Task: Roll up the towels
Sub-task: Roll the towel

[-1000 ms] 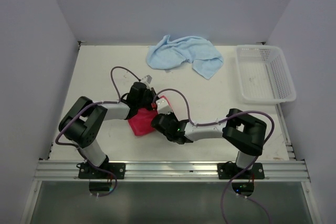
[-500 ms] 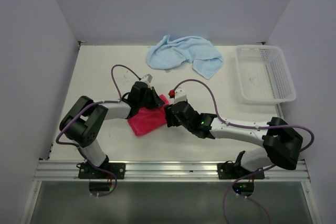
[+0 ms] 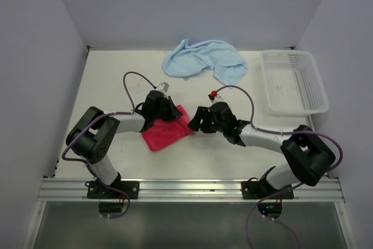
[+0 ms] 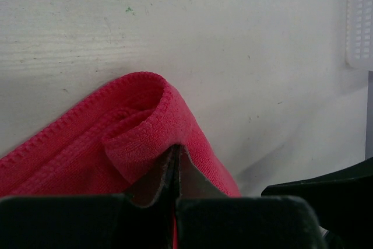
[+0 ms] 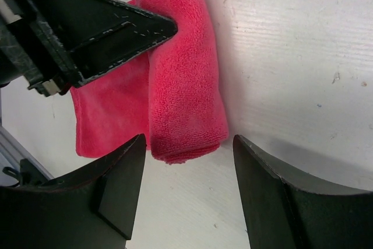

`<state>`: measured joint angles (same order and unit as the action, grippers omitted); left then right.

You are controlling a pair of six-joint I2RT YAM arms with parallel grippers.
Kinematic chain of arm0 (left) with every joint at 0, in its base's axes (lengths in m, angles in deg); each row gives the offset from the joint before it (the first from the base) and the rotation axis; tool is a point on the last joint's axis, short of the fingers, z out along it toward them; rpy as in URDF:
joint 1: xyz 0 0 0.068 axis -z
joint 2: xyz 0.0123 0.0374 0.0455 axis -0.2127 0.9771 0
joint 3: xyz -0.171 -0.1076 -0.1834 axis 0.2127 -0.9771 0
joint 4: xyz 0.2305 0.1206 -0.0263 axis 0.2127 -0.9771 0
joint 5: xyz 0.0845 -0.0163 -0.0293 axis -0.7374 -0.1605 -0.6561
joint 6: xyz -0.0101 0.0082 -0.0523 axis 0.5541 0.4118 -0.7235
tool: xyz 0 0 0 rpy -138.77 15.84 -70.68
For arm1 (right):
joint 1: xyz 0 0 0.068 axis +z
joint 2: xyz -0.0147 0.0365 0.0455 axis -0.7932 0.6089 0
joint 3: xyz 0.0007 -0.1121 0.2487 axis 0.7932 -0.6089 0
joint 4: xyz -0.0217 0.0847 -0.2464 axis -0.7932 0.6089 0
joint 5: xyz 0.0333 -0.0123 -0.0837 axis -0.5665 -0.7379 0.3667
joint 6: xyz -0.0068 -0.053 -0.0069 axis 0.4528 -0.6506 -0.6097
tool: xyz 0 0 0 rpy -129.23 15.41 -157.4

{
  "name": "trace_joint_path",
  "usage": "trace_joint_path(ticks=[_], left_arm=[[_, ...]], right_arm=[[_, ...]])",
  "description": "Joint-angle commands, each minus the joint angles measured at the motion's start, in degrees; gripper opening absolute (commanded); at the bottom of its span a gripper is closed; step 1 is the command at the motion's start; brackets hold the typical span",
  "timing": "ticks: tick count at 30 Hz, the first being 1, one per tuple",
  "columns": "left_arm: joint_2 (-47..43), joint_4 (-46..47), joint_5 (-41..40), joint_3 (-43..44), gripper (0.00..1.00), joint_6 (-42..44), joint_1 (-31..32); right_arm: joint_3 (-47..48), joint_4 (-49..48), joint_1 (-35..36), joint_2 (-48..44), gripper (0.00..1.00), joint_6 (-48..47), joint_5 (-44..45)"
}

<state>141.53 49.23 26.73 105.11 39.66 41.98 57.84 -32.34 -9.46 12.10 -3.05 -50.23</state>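
The red-pink towel (image 3: 162, 135) lies partly rolled at the table's middle, its rolled edge on the right side (image 5: 186, 86). My left gripper (image 3: 173, 115) is shut, its tips (image 4: 175, 151) pinching the curled fold of the red-pink towel (image 4: 134, 121). My right gripper (image 3: 196, 122) stands open just right of the roll. The roll's near end lies between its fingertips (image 5: 189, 141), with space on both sides. The light blue towel (image 3: 204, 59) lies crumpled at the back of the table, away from both grippers.
A white mesh basket (image 3: 269, 86) stands at the back right, and its edge shows in the left wrist view (image 4: 358, 21). The left gripper's black finger (image 5: 116, 33) lies across the towel in the right wrist view. Side walls enclose the table.
My right gripper has opened, let go of the red-pink towel and risen a little while turning. The left gripper has stayed shut in place.
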Motion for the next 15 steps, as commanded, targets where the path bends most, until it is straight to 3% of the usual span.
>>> trace_joint_path(ticks=[1, 8, 15], left_arm=[[0.4, -5.8, -5.5, -1.4, 0.00, 3.6, -1.0], [0.0, -5.6, -5.5, -1.9, 0.00, 3.5, -1.0], [0.2, -4.8, -5.3, -2.4, 0.00, 3.2, -1.1]], right_arm=[[-0.6, -6.8, -1.1, 2.5, 0.65, 4.0, -5.2], [-1.1, -10.0, -1.7, 8.4, 0.62, 4.2, -6.7], [-1.9, -14.0, -1.7, 13.4, 0.36, 4.3, -6.8]])
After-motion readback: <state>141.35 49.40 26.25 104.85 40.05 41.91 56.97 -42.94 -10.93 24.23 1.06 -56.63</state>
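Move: The near right end of the rolled red towel lies about 5 cm below the right hand, roughly 2 cm to its left and 1 cm ahead. The left fingers, pinching the roll farther up, are about 10 cm left of the right hand and 6 cm ahead; the unrolled red flap lies about 13 cm left, 1 cm back and 7 cm below. From the left hand, that roll end sits roughly 8 cm right, 5 cm back and slightly lower. The loose end of the red roll is taken between the right hand's open fingers: that hand sinks about 5 cm over it, drifting some 1.5 cm left and tipping slightly farther down, then its fingers close part way from either side and pinch the end. The left hand stays put, still gripping the roll's far part. ##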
